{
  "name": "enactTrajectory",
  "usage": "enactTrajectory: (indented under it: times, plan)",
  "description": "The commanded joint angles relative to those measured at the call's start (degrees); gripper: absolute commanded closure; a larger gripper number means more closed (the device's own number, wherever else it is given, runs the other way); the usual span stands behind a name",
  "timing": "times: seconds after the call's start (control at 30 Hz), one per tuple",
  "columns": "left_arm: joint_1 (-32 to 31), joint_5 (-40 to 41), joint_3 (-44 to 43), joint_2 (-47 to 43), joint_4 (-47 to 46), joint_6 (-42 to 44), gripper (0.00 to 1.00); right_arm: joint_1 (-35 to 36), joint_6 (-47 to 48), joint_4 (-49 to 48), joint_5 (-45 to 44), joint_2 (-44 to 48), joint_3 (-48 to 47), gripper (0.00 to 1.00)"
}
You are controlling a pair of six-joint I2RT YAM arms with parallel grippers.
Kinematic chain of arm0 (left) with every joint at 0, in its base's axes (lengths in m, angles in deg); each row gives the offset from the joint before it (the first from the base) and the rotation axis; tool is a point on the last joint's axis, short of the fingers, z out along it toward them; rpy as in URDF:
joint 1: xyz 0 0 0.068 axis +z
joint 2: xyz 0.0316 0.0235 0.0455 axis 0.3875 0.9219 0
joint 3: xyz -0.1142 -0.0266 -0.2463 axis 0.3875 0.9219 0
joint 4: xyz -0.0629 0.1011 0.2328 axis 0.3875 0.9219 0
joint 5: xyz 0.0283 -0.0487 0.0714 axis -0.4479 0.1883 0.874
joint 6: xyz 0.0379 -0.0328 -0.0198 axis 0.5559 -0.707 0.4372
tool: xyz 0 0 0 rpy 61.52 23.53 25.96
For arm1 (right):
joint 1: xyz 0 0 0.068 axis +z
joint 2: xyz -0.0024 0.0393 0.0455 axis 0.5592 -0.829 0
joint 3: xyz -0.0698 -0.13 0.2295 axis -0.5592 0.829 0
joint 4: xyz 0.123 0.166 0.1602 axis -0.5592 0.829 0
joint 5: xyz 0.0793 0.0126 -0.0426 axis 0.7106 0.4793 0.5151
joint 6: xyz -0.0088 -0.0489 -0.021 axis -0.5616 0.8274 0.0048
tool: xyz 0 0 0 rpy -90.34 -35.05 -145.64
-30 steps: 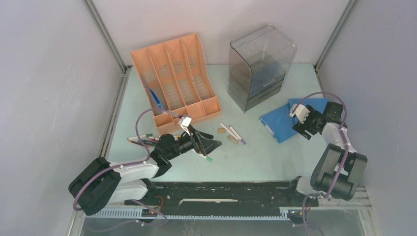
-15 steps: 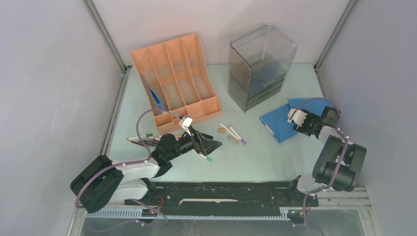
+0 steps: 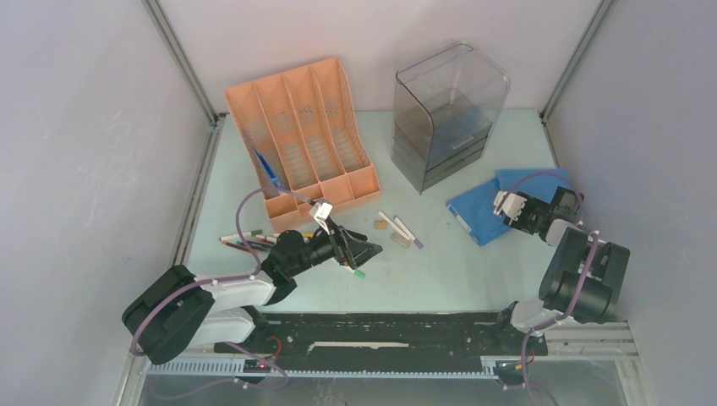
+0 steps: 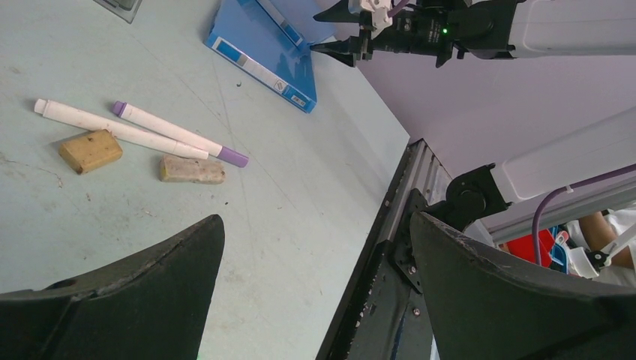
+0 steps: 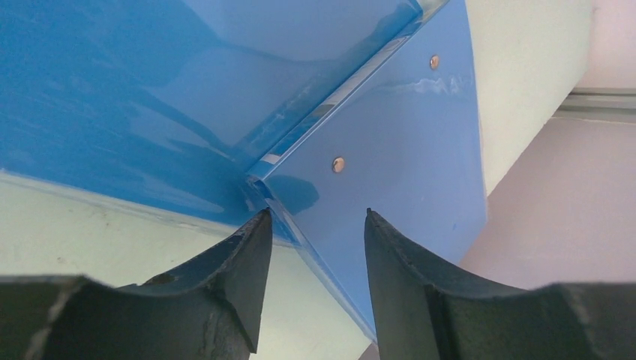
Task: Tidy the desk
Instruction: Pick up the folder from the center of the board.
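The desk (image 3: 440, 271) is a pale mint-green top. Two blue folders lie on it at the right, one partly on top of the other. My right gripper (image 3: 516, 222) is at the folders' right side. In the right wrist view its jaws (image 5: 317, 217) stand apart, partly narrowed, on either side of the upper folder's edge (image 5: 390, 150) without pinching it. Low at the middle left, my left gripper (image 3: 362, 252) hangs wide open and holds nothing (image 4: 315, 225). Two white markers (image 3: 402, 228) and two erasers (image 4: 90, 150) lie between the arms.
An orange file rack (image 3: 304, 139) with a blue pen (image 3: 269, 169) lies at the back left. A grey drawer unit (image 3: 444, 118) stands at the back. Several pens (image 3: 241, 241) lie at the left, a green-capped one (image 3: 358, 273) under my left gripper. A black rail strip (image 3: 389, 334) runs along the front.
My right gripper has shifted down and left onto the upper folder's edge and its jaws have narrowed. The left arm has barely moved.
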Motion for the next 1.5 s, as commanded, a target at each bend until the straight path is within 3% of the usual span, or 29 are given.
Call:
enactTrajectory:
  times: [0.0,0.27,0.8,1.17,1.4,1.43,1.47]
  plan:
    - [-0.5,0.6,0.2,0.0,-2.9,-0.3,0.00,0.2,0.7,-5.6,0.7,-0.8,1.3,0.45]
    - [-0.7,0.6,0.2,0.3,-2.9,-0.5,0.00,1.5,2.0,-10.7,1.1,-0.1,4.7,0.52]
    - [-1.5,1.1,0.5,-0.3,-2.8,-0.9,0.00,1.9,10.5,-31.0,-0.3,-2.9,15.3,0.60]
    - [-2.8,1.3,-0.8,1.1,-2.5,-1.0,0.00,2.9,17.3,-41.9,-1.9,-7.6,20.2,0.78]
    - [-3.6,1.4,-1.8,1.5,-2.2,-1.0,0.00,3.3,17.4,-41.8,-0.6,-3.2,23.2,0.87]
    - [-3.7,1.4,-2.0,1.7,-2.2,-1.0,0.00,3.6,17.2,-41.0,-0.6,-2.2,23.5,0.89]
    - [-3.8,1.2,-2.2,1.9,-2.2,-1.1,0.00,3.6,16.7,-40.3,-0.4,-1.1,23.6,0.99]
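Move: The folder I go for, the right-hand one leaning on the other, has its middle about 8 cm ahead of my right hand, 6 cm to its right and 2 cm below; its near left corner is just by my fingers. The other folder, lying flat, is some 13 cm left and 2 cm ahead, and the drawer box 28 cm left and 20 cm ahead. From my left hand, the target folder is roughly 56 cm right, 23 cm ahead and 12 cm down. I sink my right hand about 2 cm and ease it 2 cm left onto the near left corner of the right folder, rolling its left side down some 20 degrees while the fingertips swing up flatter and a little counter-clockwise. The half-open fingers close almost shut at that corner, and I start drawing back and slightly up. My open left hand drifts a centimetre or two back and right. ##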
